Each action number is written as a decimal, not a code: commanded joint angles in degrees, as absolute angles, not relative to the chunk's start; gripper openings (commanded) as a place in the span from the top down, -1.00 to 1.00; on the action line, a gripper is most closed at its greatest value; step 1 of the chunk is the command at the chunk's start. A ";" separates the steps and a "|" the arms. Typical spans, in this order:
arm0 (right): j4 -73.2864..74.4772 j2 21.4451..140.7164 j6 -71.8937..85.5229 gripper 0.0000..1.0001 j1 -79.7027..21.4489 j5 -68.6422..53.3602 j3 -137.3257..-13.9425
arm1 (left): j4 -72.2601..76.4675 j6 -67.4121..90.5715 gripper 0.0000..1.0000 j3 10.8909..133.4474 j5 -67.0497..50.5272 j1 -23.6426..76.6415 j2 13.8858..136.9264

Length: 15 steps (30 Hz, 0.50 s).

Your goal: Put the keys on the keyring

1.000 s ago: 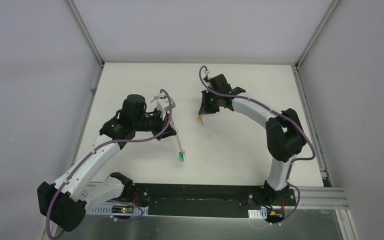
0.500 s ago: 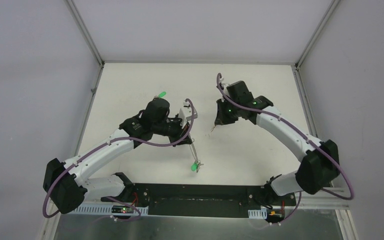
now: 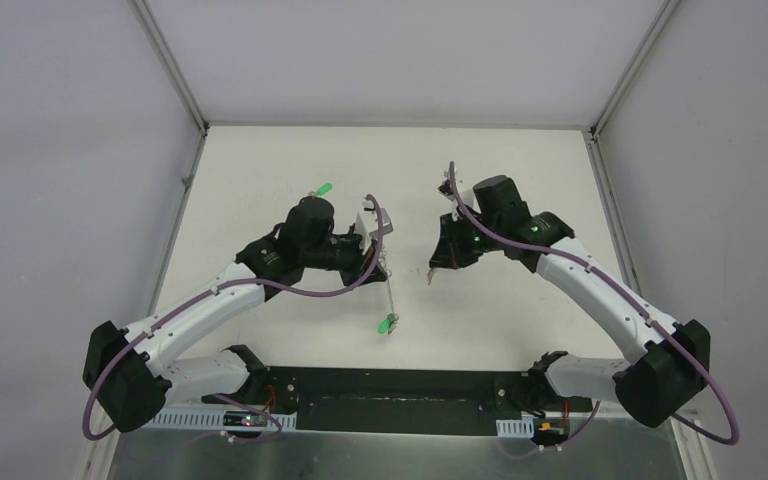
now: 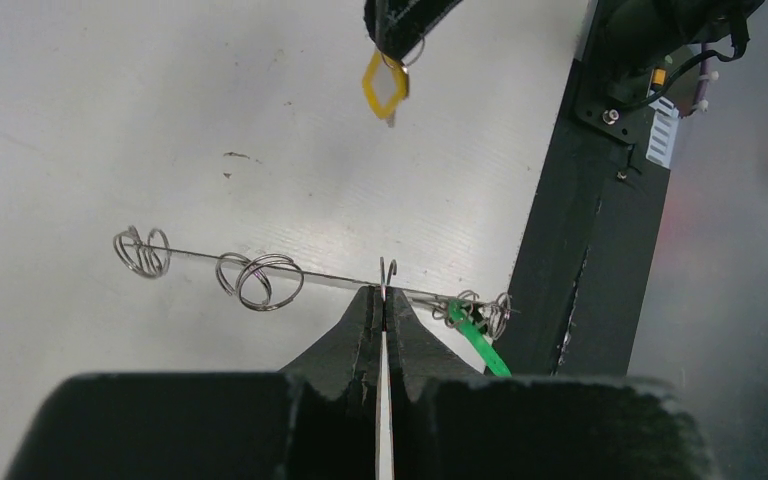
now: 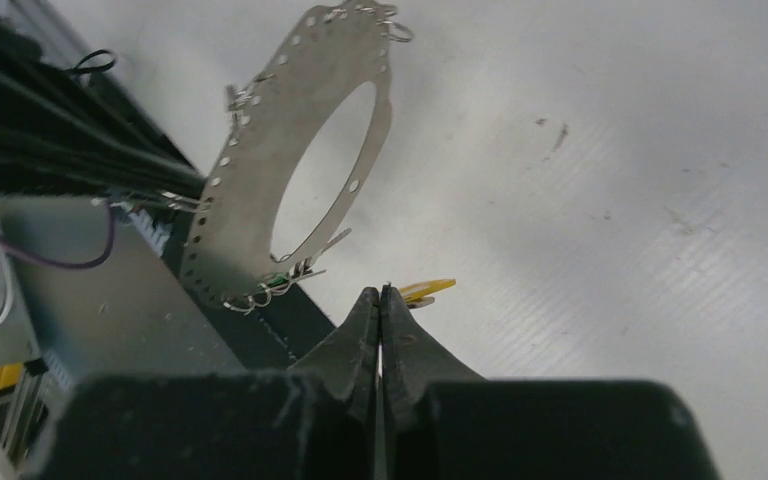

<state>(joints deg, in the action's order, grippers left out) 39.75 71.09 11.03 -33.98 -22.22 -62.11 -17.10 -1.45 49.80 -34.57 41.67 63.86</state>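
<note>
My left gripper (image 3: 382, 268) is shut on the rim of the keyring (image 3: 388, 300), a thin grey metal loop hanging edge-on above the table, with a green tag (image 3: 386, 325) at its lower end. In the left wrist view the gripper (image 4: 382, 293) pinches the keyring (image 4: 260, 265), which carries small wire rings. My right gripper (image 3: 438, 262) is shut on the yellow-tan key (image 3: 429, 278), a little right of the keyring and apart from it. The right wrist view shows the gripper (image 5: 379, 292), the key (image 5: 426, 290) and the keyring (image 5: 290, 150). A bright green key (image 3: 324, 188) lies on the table behind my left arm.
The black base rail (image 3: 410, 385) runs along the near edge, below the hanging keyring; it also shows in the left wrist view (image 4: 580, 250). White walls with metal corner posts (image 3: 170, 65) close the table's left, right and back sides.
My left gripper carried the keyring to the right, uncovering the green key on the table. My right gripper brought the yellow-tan key right and nearer, close to the keyring.
</note>
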 commanded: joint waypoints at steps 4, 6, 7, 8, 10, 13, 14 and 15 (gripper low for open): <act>36.13 68.25 6.58 1.00 -33.88 -42.41 -63.02 | -12.48 -6.35 1.00 50.22 -37.26 42.10 58.94; 36.36 68.91 5.66 1.00 -34.04 -45.46 -63.90 | -12.40 -6.95 1.00 49.83 -37.44 42.09 58.05; 37.06 69.60 4.84 1.00 -34.15 -47.06 -64.74 | -12.42 -7.21 1.00 49.67 -37.44 42.04 57.63; 38.15 70.39 3.92 1.00 -34.42 -48.40 -65.56 | -12.40 -7.47 1.00 49.54 -37.36 42.09 57.31; 39.83 71.93 2.59 1.00 -35.21 -50.16 -67.18 | -12.41 -7.77 1.00 49.44 -37.35 42.10 56.70; 39.47 72.94 2.84 1.00 -36.85 -50.85 -68.67 | -12.46 -8.23 1.00 49.39 -37.97 42.10 56.05; 39.01 73.00 3.09 1.00 -37.51 -50.57 -69.05 | -12.42 -8.34 1.00 49.39 -38.31 42.06 55.99; 38.73 73.12 3.30 1.00 -38.08 -50.13 -69.43 | -12.46 -8.35 1.00 49.32 -38.66 42.09 55.94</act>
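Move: The ring pinched in the left fingers lies about 10 cm to the right hand's left, some 3 cm back and 2 cm higher. The metal plate hanging from it has its middle roughly 9 cm left, 5 cm back and 2 cm below the right hand; the green-tagged key at its near end is about 10 cm left, 12 back. From the left hand, the right gripper's yellow-tagged key lies roughly 10 cm right, 2 ahead, 4 below. Bring the right gripper, still pinching the yellow-tagged key, back about 5 cm while raising it and carrying it left by some 4 cm each, in towards the ring in the left fingers. As it comes, swing its fingers round counter-clockwise and lift them towards level. Meanwhile raise the left gripper about 3 cm, rolling its forward side up slightly, both grips kept shut. ##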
